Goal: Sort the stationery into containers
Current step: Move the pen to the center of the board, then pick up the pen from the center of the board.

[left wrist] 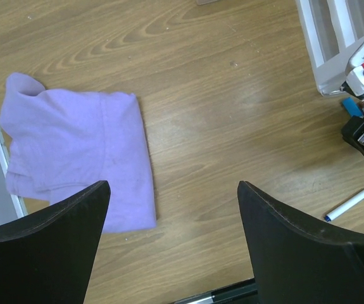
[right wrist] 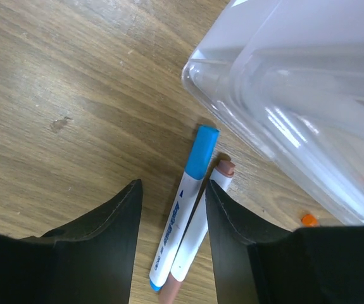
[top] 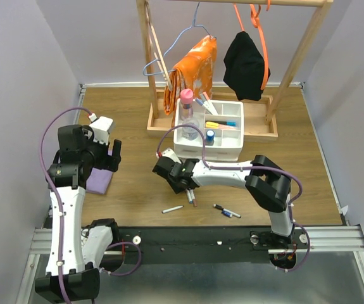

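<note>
Two markers lie side by side on the wooden table, one blue-capped (right wrist: 183, 215) and one brown-capped (right wrist: 199, 233). My right gripper (right wrist: 173, 185) straddles both, jaws partly closed: the right finger touches the brown-capped marker, and a gap remains on the left. In the top view this gripper (top: 182, 183) is low, just in front of the white divided tray (top: 197, 147). The tray holds a pink-capped bottle (top: 187, 114) and several pens. A white pen (top: 173, 208) and a black marker (top: 226, 211) lie nearer the front edge. My left gripper (left wrist: 173, 184) hangs open and empty near the edge of the purple cloth.
A folded purple cloth (left wrist: 74, 152) lies to the left under my left arm. The wooden clothes rack base (top: 159, 123) stands behind the tray, with an orange cloth (top: 191, 69) and a black cloth (top: 245, 63) hanging. The drawer unit's wall (right wrist: 283, 95) is close beside my right gripper.
</note>
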### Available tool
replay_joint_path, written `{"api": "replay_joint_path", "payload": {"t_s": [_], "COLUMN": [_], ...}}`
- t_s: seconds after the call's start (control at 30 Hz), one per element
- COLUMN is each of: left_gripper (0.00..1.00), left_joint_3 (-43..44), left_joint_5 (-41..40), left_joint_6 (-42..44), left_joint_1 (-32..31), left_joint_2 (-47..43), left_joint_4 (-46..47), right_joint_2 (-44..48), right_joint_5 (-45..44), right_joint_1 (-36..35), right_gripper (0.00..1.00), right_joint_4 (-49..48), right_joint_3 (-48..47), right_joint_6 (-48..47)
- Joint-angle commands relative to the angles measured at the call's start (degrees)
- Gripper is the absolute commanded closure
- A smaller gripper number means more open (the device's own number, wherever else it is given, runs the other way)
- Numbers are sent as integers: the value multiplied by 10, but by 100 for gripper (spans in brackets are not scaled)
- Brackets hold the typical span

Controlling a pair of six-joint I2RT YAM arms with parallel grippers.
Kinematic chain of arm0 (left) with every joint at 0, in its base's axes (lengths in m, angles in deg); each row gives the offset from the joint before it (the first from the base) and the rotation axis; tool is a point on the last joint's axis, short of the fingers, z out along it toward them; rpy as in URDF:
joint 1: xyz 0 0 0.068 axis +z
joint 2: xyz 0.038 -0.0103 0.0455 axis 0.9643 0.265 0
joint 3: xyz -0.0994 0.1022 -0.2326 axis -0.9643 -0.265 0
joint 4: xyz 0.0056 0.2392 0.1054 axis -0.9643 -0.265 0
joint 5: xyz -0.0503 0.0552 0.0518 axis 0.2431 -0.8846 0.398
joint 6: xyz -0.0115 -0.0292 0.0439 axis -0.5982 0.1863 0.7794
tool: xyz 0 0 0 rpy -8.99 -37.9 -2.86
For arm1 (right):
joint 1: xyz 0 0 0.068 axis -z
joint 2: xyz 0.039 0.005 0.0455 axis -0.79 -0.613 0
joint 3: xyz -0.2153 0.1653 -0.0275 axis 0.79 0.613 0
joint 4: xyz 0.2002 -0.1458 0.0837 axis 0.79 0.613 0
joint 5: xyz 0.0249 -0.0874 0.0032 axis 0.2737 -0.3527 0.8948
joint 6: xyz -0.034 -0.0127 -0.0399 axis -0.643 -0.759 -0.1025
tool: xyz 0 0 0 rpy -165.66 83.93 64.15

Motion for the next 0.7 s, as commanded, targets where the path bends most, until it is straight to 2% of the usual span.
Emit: {"api": "replay_joint_path", "payload": {"t_s": [0.0,0.1,0.27,0.53,0.67], "left_gripper": [9,9,10,10,10], "left_joint_3": [0,-1,2,9,9], "left_joint_5": [-3,-12,-20,-34,-39], "left_joint_6": [0,7,11,10,9], "left_joint_1": [-16,-21,-30,-41,-47], "left_joint_2": [-18,-24,-31,-38,-41], "left_joint_4": [1,-6,-15,-17,-18], "right_joint_2": [-12,-18,-19,-31,-36], "right_joint_5": [23,50,88,70,92], "right_joint_1": [-18,-33,-50,-63,-57], "right_gripper": [50,51,42,43,48], "right_joint_4": [-6,-10,-22,-43,-51], "right_joint_3": [7,0,-14,-30,-26], "right_joint_6": [6,7,6,-42,-68]}}
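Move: The right hand is poised just above the board, fingers half open across the blue-capped pen, whose middle lies about 2 cm to its right and 1 cm back, some 1 cm below. The brown-capped pen lies alongside, roughly 3 cm right and 2 cm back; the small marker is some 8 cm back and 4 cm left. The drawer box's middle stands about 17 cm ahead, 9 cm right. From the left hand the blue-capped pen is about 26 cm right, roughly level fore-and-aft, 22 cm below. With its far-right fingertip against the side of the blue-capped pen, the right hand drags the pen back and to the left, away from the drawer box and its brown-capped neighbour and towards the small marker. It sweeps about 7 cm diagonally, staying low, while the wrist turns some 10 degrees counter-clockwise; the fingers stay half open without pinching. ##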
